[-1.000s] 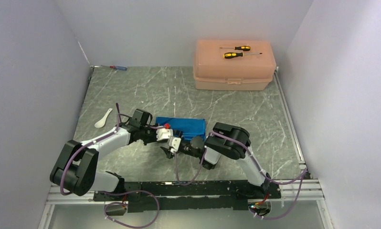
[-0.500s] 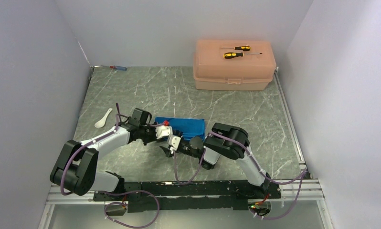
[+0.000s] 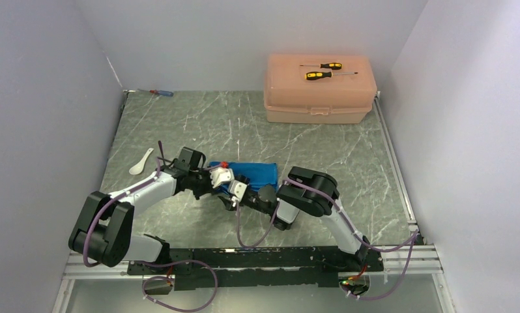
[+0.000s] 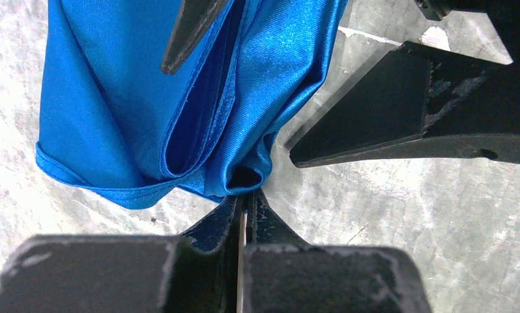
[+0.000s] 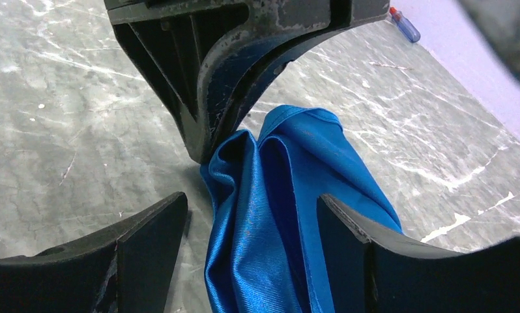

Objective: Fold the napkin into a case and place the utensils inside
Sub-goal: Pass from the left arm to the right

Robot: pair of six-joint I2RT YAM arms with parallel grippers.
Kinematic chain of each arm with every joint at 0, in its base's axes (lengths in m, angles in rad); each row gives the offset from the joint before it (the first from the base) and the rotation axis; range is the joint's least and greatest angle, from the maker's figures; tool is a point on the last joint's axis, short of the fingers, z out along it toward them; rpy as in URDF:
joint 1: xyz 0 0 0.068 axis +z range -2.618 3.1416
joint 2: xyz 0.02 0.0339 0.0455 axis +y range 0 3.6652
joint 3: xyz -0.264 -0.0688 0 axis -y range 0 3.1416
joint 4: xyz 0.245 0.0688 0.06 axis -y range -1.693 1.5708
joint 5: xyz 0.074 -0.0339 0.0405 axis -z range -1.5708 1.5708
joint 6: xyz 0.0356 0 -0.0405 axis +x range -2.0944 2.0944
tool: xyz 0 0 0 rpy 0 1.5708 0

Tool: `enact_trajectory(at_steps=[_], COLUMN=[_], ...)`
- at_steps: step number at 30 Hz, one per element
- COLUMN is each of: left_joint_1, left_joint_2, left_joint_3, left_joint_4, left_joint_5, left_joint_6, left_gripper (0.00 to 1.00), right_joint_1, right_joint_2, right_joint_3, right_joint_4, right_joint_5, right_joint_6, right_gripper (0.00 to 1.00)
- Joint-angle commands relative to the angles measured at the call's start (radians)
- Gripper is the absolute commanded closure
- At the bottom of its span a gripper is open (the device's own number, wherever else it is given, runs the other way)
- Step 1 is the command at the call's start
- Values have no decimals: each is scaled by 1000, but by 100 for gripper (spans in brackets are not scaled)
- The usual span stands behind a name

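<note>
The bright blue napkin [image 3: 257, 173] lies folded mid-table, its near-left corner bunched and lifted. My left gripper [image 4: 247, 193] is shut, pinching that corner [image 4: 244, 177] between its tips. My right gripper [image 5: 251, 218] is open and straddles the gathered cloth [image 5: 277, 228]; one of its fingers [image 5: 154, 238] is beside the cloth, the other [image 5: 348, 238] lies against it. In the top view both grippers meet at the napkin's left end [image 3: 230, 185]. The white spoon [image 3: 141, 161] lies to the far left, with the dark purple fork [image 3: 160, 155] just right of it, by the left arm.
A peach plastic box [image 3: 319, 98] stands at the back right with two yellow-and-black screwdrivers [image 3: 322, 75] on its lid. A small blue-and-red screwdriver [image 3: 161, 92] lies at the back left by the wall. Walls close in the table on three sides.
The left gripper has pulled the napkin's corner up and to the left, bunching that end. The right gripper followed leftward and its jaws narrowed a little.
</note>
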Motion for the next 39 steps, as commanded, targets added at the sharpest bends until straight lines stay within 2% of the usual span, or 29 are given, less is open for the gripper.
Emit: enact_trajectory(at_steps=[1, 9, 19, 26, 39], left_joint_1=[-12, -12, -10, -10, -10], left_joint_2=[-55, -51, -48, -51, -57], left_joint_3=[68, 64, 65, 54, 25], left_joint_4=[53, 58, 49, 53, 49], left_joint_5=[165, 168, 172, 166, 144], left_joint_6=[-43, -27, -9, -10, -3], left_gripper=[97, 97, 97, 97, 97], right_joint_1=[-30, -54, -60, -58, -40], right_joint_2=[103, 99, 91, 52, 16], right_joint_3=[-33, -69, -55, -69, -36], right_joint_4=[138, 168, 169, 169, 169], right_joint_5=[37, -95, -74, 4, 16], right_joint_6=[60, 148, 153, 105, 128], right_gripper=[24, 25, 25, 31, 45])
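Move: The left hand already pinches the napkin's gathered edge; the gap between the right fingers, where the edge is being taken, lies about 5 cm to its right, 1 cm ahead and roughly level. From the right hand, the pinched edge is some 5 cm left and 1 cm back. The napkin's flat body centres about 12 cm right of the left hand and 4 cm ahead, with the fork around 15 cm left, 9 cm ahead, and the spoon 7 cm beyond it to the left. Still pinching the gathered napkin edge, the left hand lifts it about 3 cm and carries it as far to the right, towards the open right fingers, then holds there. The right hand sinks 1–2 cm around the fold and eases about 1 cm right, rolling some 10 degrees with its forward side down; its fingers then close partway on either side of the cloth. ##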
